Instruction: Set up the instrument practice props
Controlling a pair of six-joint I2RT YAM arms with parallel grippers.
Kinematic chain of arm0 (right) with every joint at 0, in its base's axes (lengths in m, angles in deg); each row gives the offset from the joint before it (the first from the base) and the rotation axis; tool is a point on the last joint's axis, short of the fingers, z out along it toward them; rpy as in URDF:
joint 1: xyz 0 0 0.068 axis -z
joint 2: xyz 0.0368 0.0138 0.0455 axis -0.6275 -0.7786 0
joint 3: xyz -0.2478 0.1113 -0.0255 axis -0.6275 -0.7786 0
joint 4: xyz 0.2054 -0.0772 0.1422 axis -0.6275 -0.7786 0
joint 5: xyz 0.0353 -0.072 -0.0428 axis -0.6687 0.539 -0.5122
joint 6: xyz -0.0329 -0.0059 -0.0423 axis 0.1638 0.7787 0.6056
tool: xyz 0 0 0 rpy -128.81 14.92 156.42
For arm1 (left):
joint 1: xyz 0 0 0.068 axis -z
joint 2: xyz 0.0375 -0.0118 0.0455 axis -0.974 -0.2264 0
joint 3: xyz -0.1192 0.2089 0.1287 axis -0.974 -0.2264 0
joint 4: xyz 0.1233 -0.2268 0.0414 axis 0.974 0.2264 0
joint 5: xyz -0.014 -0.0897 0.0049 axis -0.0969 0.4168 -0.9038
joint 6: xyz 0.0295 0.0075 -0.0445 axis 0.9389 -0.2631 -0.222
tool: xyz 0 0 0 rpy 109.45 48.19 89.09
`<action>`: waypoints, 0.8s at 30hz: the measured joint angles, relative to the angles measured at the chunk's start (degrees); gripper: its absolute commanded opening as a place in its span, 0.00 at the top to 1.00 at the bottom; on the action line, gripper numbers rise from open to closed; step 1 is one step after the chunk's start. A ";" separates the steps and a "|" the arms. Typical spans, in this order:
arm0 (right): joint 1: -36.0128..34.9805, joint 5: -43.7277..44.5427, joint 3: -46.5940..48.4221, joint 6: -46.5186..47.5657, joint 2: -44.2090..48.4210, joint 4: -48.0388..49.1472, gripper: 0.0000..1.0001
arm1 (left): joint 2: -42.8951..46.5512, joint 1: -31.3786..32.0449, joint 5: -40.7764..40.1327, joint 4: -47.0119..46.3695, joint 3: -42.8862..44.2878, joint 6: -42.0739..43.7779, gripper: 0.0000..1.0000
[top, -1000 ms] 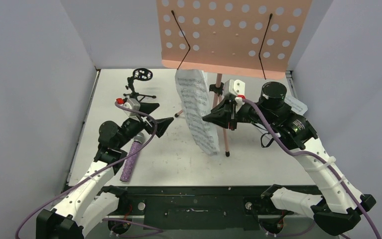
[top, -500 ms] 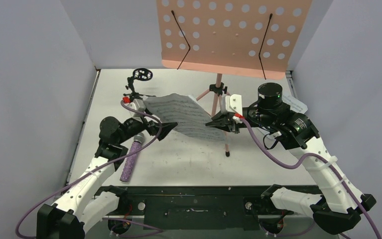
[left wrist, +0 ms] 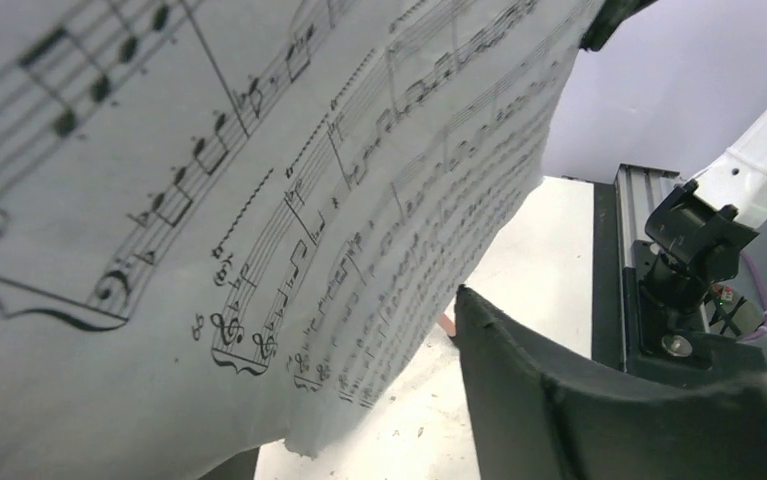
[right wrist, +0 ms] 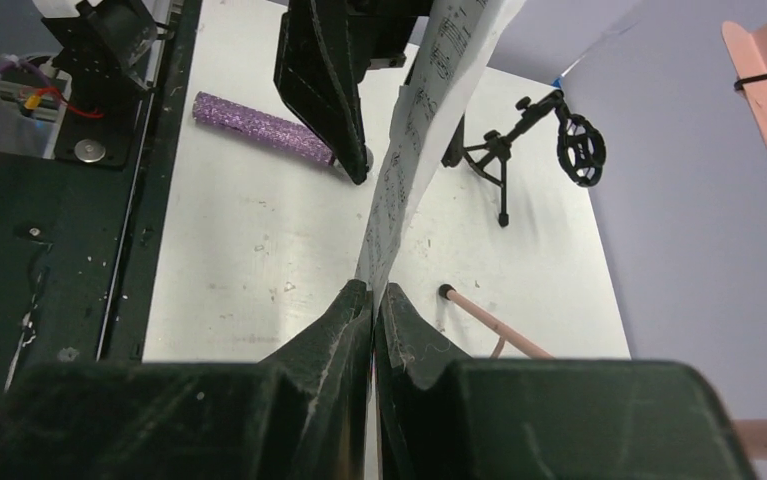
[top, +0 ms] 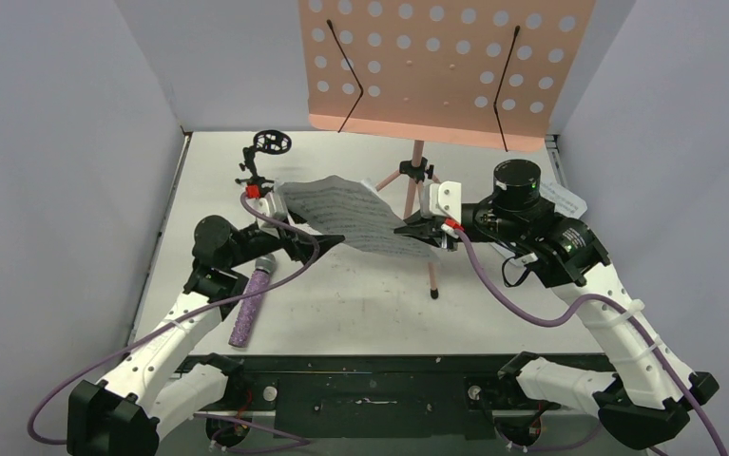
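The white sheet-music pages point(top: 351, 214) hang roughly flat above the table between both arms. My right gripper point(top: 417, 231) point(right wrist: 372, 295) is shut on their right edge. My left gripper point(top: 327, 235) stands open around their left edge. One of its fingers point(left wrist: 559, 400) stays apart from the paper point(left wrist: 209, 200), and the other is hidden behind it. The pink perforated music stand point(top: 446, 66) rises at the back on its pole point(top: 419, 176). The purple glitter microphone point(top: 251, 304) point(right wrist: 259, 125) lies on the table at the left. The small black mic stand point(top: 267, 157) point(right wrist: 539, 135) stands at the back left with nothing in its ring.
A pink tripod leg point(top: 431, 275) point(right wrist: 489, 320) reaches down under the pages near my right gripper. Grey walls close in left, right and behind. A black rail point(top: 370, 389) runs along the near edge. A printed white sheet point(top: 565, 199) lies at the far right.
The pages swung from hanging upright in my right gripper to lying flat. My left gripper moved onto their left edge and its jaws have narrowed.
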 measured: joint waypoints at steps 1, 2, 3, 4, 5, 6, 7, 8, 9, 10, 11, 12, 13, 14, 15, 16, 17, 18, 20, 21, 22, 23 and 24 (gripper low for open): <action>0.00 0.76 -0.52 -0.17 0.35 0.68 0.95 | 0.00 0.00 0.26 0.04 0.04 0.04 0.52; 0.00 1.44 -1.18 -0.39 0.76 1.31 0.95 | 0.00 0.00 0.42 0.02 0.11 0.26 0.52; 0.00 1.97 -1.81 -0.61 1.22 1.99 0.95 | 0.00 0.00 0.50 0.07 0.24 0.46 0.52; 0.00 2.80 -2.86 -1.07 1.88 3.04 0.95 | 0.02 0.00 0.52 0.09 0.37 0.61 0.52; 0.00 3.43 -3.72 -1.55 2.45 3.89 0.95 | 0.11 0.00 0.50 0.09 0.48 0.66 0.52; 0.00 4.00 -4.70 -1.97 3.06 4.98 0.95 | 0.33 0.00 0.46 0.09 0.55 0.68 0.52; 0.00 4.48 -5.66 -2.27 3.63 5.99 0.95 | 0.57 0.00 0.46 0.09 0.57 0.66 0.52; 0.00 4.94 -6.51 -2.58 4.13 6.82 0.95 | 0.76 0.00 0.44 0.07 0.57 0.63 0.53; 0.00 5.29 -7.19 -2.99 4.48 7.48 0.95 | 0.94 0.00 0.46 0.00 0.59 0.57 0.53; 0.00 5.57 -7.85 -3.39 4.76 8.35 0.95 | 0.98 0.00 0.44 -0.02 0.70 0.42 0.54; 0.00 5.81 -8.52 -3.80 4.98 9.27 0.95 | 0.98 0.02 0.42 -0.07 0.90 0.15 0.55; 0.00 6.03 -9.09 -4.15 5.11 10.08 0.95 | 0.98 0.07 0.39 -0.07 1.05 -0.04 0.57; 0.00 6.32 -9.73 -4.66 5.25 10.95 0.95 | 0.98 0.17 0.37 -0.07 1.27 -0.39 0.60; 0.00 6.67 -10.45 -5.01 5.33 11.76 0.95 | 0.98 0.28 0.31 -0.09 1.62 -0.57 0.66; 0.00 7.04 -10.97 -5.33 5.38 12.35 0.95 | 0.98 0.37 0.31 -0.11 1.86 -0.70 0.71; 0.00 7.45 -11.37 -5.62 5.40 12.79 0.95 | 0.98 0.42 0.26 -0.17 2.08 -0.90 0.76; 0.00 7.96 -11.67 -5.97 5.40 13.20 0.95 | 0.98 0.52 0.24 -0.17 2.23 -1.07 0.83; 0.00 8.39 -11.93 -6.32 5.44 13.57 0.95 | 0.98 0.57 0.22 -0.20 2.34 -1.14 0.88; 0.00 9.20 -12.24 -6.97 5.55 14.27 0.95 | 1.03 0.59 0.17 -0.17 2.43 -1.40 0.96; 0.00 9.64 -12.48 -7.69 5.68 15.02 0.95 | 1.09 0.59 0.15 -0.13 2.43 -1.53 1.00; 0.00 9.94 -12.66 -8.00 5.84 15.43 0.95 | 1.16 0.59 0.07 -0.09 2.43 -1.68 1.00; 0.00 10.34 -12.92 -8.46 6.08 16.02 0.95 | 1.25 0.59 0.00 -0.09 2.43 -1.81 1.00; 0.00 10.58 -13.09 -8.79 6.23 16.44 0.94 | 1.40 0.59 -0.11 -0.09 2.43 -1.95 1.00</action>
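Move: The sheet music's middle lies some 6 cm to the left hand's right, level with it fore and aft and about 3 cm higher, its near part reaching between the open fingers. The purple microphone lies 21 cm left, 2 cm back and 30 cm below. From the right hand, which holds the sheet, its middle is 5 cm ahead, 8 cm left and 2 cm lower; the stand's tripod is roughly 27 cm ahead, 3 cm right and 20 cm below. Rising about 2.5 cm with a slight draw back, the left hand brings its open fingers up around the free part of the sheet music and shuts them, pinching the paper. Meanwhile the right hand keeps its pinch on the other end and eases about 3 cm forward and a little down, turning some 10 degrees clockwise. ##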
